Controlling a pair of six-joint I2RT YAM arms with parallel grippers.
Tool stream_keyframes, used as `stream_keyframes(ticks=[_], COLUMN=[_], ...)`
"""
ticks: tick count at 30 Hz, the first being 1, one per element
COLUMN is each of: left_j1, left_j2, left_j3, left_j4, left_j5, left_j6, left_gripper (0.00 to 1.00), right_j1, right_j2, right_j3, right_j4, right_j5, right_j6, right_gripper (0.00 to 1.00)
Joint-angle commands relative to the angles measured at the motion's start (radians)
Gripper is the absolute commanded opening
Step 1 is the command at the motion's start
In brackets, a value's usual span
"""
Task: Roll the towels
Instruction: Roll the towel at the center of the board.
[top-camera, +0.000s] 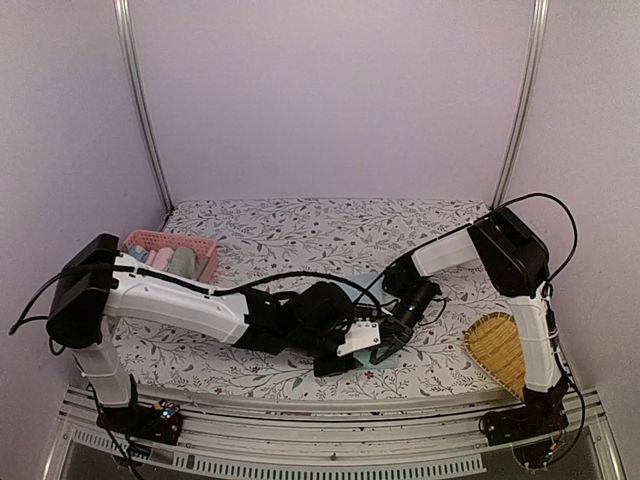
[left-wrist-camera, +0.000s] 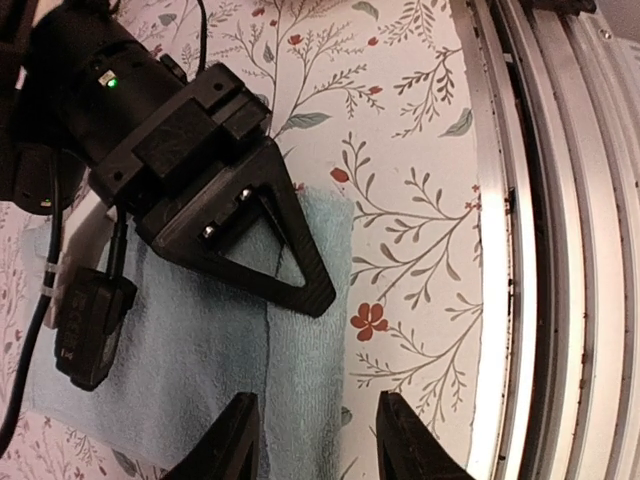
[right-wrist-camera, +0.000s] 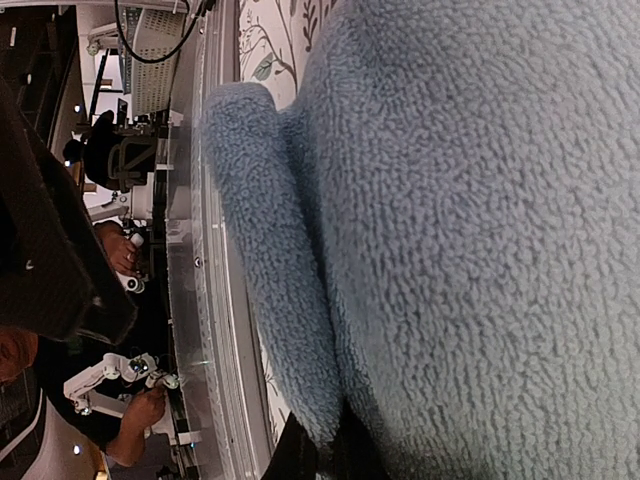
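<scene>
A light blue towel (left-wrist-camera: 200, 340) lies flat on the floral tablecloth near the table's front edge, with its front border folded over into a narrow strip. My left gripper (left-wrist-camera: 315, 440) is open, its fingers straddling that strip without pinching it. My right gripper (right-wrist-camera: 330, 455) is shut on the light blue towel (right-wrist-camera: 480, 220), which fills the right wrist view; a fold of the edge sits between the fingertips. From above, both grippers meet over the towel (top-camera: 366, 287) at centre front, the left gripper (top-camera: 345, 352) just left of the right gripper (top-camera: 392, 342).
A pink lattice basket (top-camera: 150, 241) at the back left holds rolled cloths, one of them pale green (top-camera: 184, 262). A woven yellow mat (top-camera: 497, 350) lies at the front right. The metal rail (left-wrist-camera: 560, 250) of the table's front edge runs close beside the towel.
</scene>
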Motion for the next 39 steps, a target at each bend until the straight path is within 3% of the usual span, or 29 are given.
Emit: stream_keyframes(ticks=[1, 13, 20, 24, 32, 37, 39], left_j1=[-0.004, 0.025, 0.026, 0.026, 0.027, 0.031, 0.043], left_j2=[0.081, 0.189, 0.236, 0.283, 0.293, 0.273, 0.279], left_j3=[0.056, 0.059, 0.045, 0.057, 0.112, 0.136, 0.15], left_j4=[-0.079, -0.07, -0.085, -0.11, -0.2, -0.234, -0.251], left_j5=[-0.018, 0.005, -0.05, -0.101, -0.04, 0.114, 0.201], left_j6=[0.097, 0.098, 0.103, 0.091, -0.01, -0.13, -0.18], left_gripper=[0.41, 0.39, 0.37, 0.27, 0.01, 0.0, 0.0], right_j1=[-0.002, -0.002, -0.001, -0.001, -0.072, -0.154, -0.159], right_j2=[0.102, 0.102, 0.089, 0.073, -0.225, -0.471, -0.579], right_j3=[-0.045, -0.05, -0.04, -0.027, -0.04, -0.071, -0.143], right_j4=[0.071, 0.072, 0.044, 0.001, -0.044, 0.022, 0.13], right_j5=[0.283, 0.279, 0.248, 0.209, 0.23, 0.272, 0.312], right_j6=[0.0, 0.001, -0.022, -0.063, -0.105, -0.044, 0.0], right_gripper=[0.05, 0.05, 0.07, 0.1, 0.25, 0.28, 0.29])
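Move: Just under the left hand, about 7 cm down, 2 cm farther forward and a centimetre to its right, is the middle of the towel's near fold. The flat body of the folded towel is centred some 12 cm ahead of this hand, at the same depth. The right hand still pinches the fold, whose middle is roughly 5 cm to its left. The wicker mat lies about 24 cm right of the right hand and 3 cm farther out. Sinking about 7 cm with a slight roll, the open left gripper comes down onto the near fold, eases a little forward, then closes and pinches it. The right gripper keeps its hold until then, opens partway, lets go and leaves, rising about 8 cm while swinging forward and right, its fingers tilting up some 25 degrees. ##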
